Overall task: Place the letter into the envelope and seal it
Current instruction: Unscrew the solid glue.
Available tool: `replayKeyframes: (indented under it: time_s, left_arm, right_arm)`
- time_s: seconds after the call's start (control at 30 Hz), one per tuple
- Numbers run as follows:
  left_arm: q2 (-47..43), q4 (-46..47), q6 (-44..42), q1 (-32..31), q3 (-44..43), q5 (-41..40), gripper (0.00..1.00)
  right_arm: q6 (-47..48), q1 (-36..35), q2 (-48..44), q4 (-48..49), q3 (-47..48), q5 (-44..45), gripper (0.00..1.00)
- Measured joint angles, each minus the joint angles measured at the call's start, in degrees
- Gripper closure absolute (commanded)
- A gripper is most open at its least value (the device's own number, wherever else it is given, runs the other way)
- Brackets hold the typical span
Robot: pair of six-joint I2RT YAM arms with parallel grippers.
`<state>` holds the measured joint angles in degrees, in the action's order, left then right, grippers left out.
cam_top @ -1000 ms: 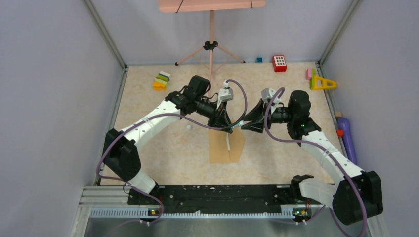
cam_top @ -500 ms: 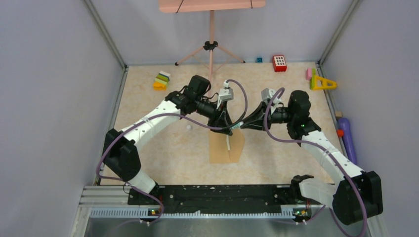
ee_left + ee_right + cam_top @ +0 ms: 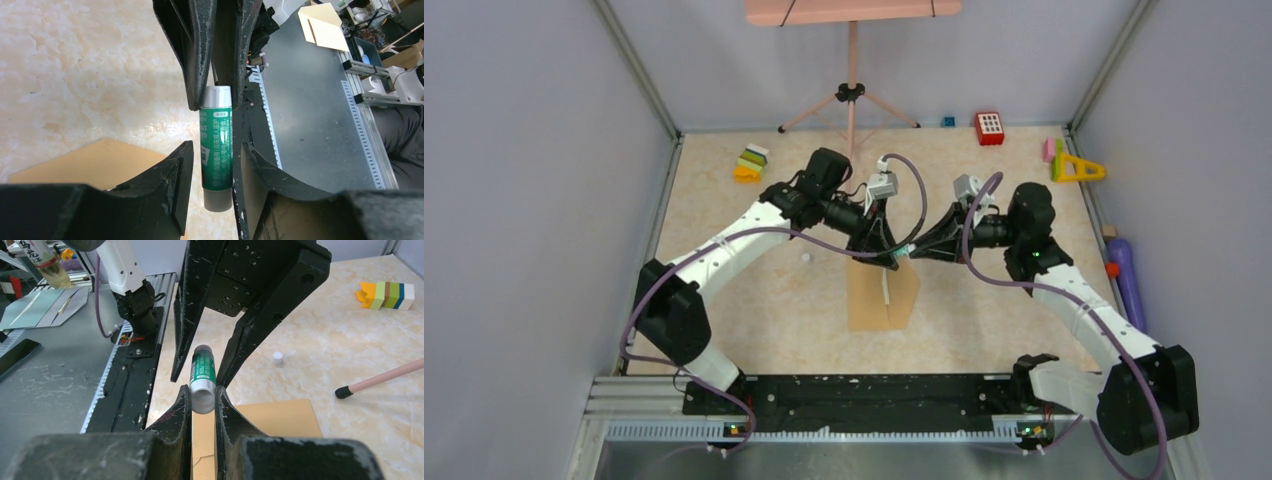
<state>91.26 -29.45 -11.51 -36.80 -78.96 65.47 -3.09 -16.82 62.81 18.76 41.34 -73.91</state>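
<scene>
A green glue stick [image 3: 216,150] hangs in the air between my two grippers, above the brown envelope [image 3: 879,305]. My right gripper [image 3: 203,392] is shut on the stick's silver end. My left gripper [image 3: 214,155] stands open around the other end of the stick, with a clear gap beside one finger. In the top view the left gripper [image 3: 892,258] and right gripper [image 3: 914,252] meet tip to tip over the envelope's far edge. The envelope [image 3: 280,417] lies flat on the table. The letter is hidden from view.
A small white cap [image 3: 277,358] lies on the table left of the envelope. A pink tripod stand [image 3: 851,95] stands behind, with one foot [image 3: 345,391] near the envelope. Coloured blocks [image 3: 751,163], a red block [image 3: 990,128] and a yellow triangle [image 3: 1077,168] sit at the back.
The right gripper has closed on the glue stick's silver end. The left gripper's jaws have spread apart and loosened from the stick. Both arms stay almost in place.
</scene>
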Motion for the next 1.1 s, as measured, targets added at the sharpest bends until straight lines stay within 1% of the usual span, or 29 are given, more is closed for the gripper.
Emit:
replayKeyframes:
  time_s: [0.1,0.17,0.23,0.3,0.43,0.53,0.67,0.77,0.83,0.93,1.0,1.07,1.1]
  left_arm:
    - [0.8,0.5,0.9,0.0,-0.2,0.4,0.83]
    - [1.2,0.5,1.1,0.0,-0.3,0.7,0.93]
    - [1.2,0.3,1.2,0.1,-0.4,0.5,0.96]
    - [1.2,0.3,1.1,0.1,-0.5,-0.3,0.99]
    - [0.9,0.4,0.8,0.1,-0.5,-4.2,1.00]
    - [0.1,0.5,-0.1,0.2,-0.4,-10.0,1.00]
    - [-0.7,1.4,-1.1,0.3,-0.1,-15.7,1.00]
    - [-0.8,1.9,-2.0,0.2,0.0,-19.4,1.00]
    - [-0.8,2.0,-2.6,-0.2,0.1,-21.7,1.00]
    - [-0.8,2.0,-3.7,-0.9,0.2,-24.5,1.00]
    - [-0.8,1.9,-4.1,-1.1,0.2,-24.9,1.00]
    - [-0.8,1.6,-4.5,-1.1,0.2,-24.5,1.00]
    - [-0.8,1.3,-4.7,-1.1,0.2,-24.0,1.00]
  right_arm:
    - [-0.1,0.0,0.2,0.2,0.0,-0.1,1.00]
    - [-0.2,0.0,0.4,0.2,0.0,0.1,0.99]
    - [-0.2,0.0,0.5,0.2,0.0,0.3,0.94]
    - [-0.5,0.0,0.6,0.3,0.0,0.8,0.87]
    - [-5.0,0.1,2.3,1.6,0.0,3.2,0.85]
    - [-12.5,0.7,5.9,3.3,0.7,4.9,0.85]
    - [-23.1,1.7,12.5,2.8,4.6,5.1,0.85]
    - [-29.8,2.1,15.6,2.7,6.1,5.5,0.77]
    - [-33.3,2.2,16.6,2.0,6.3,6.6,0.66]
    - [-36.1,2.4,16.7,0.3,6.3,8.5,0.47]
    - [-35.9,2.5,16.7,-0.9,6.3,9.0,0.40]
    - [-33.1,2.5,16.0,-3.5,6.4,9.2,0.37]
    - [-30.1,2.6,15.3,-5.2,6.4,9.2,0.37]
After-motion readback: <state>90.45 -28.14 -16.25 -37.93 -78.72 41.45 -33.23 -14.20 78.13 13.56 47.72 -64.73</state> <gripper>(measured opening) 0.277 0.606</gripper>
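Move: The glue stick's middle lies about 2 cm to the right of the left hand's point, 1 cm back and 1 cm lower, between fingers not yet shut on it. From the right hand, which pinches its whitish end, that middle is about 4 cm left and 1 cm up. The envelope with the letter lies some 7 cm ahead of the left hand and 17 cm below; the loose cap is about 14 cm ahead and 15 cm left, at table height. Closing first, the left fingers pinch the green body of the glue stick. Then both hands travel together about 6 cm forward and some 3 cm down, out over the envelope, the right wrist rolling about 45 degrees, top going forward, while the left rolls some 15 degrees the other way and swings counter-clockwise. Near the end the right fingers open wide and let go of the whitish end. ##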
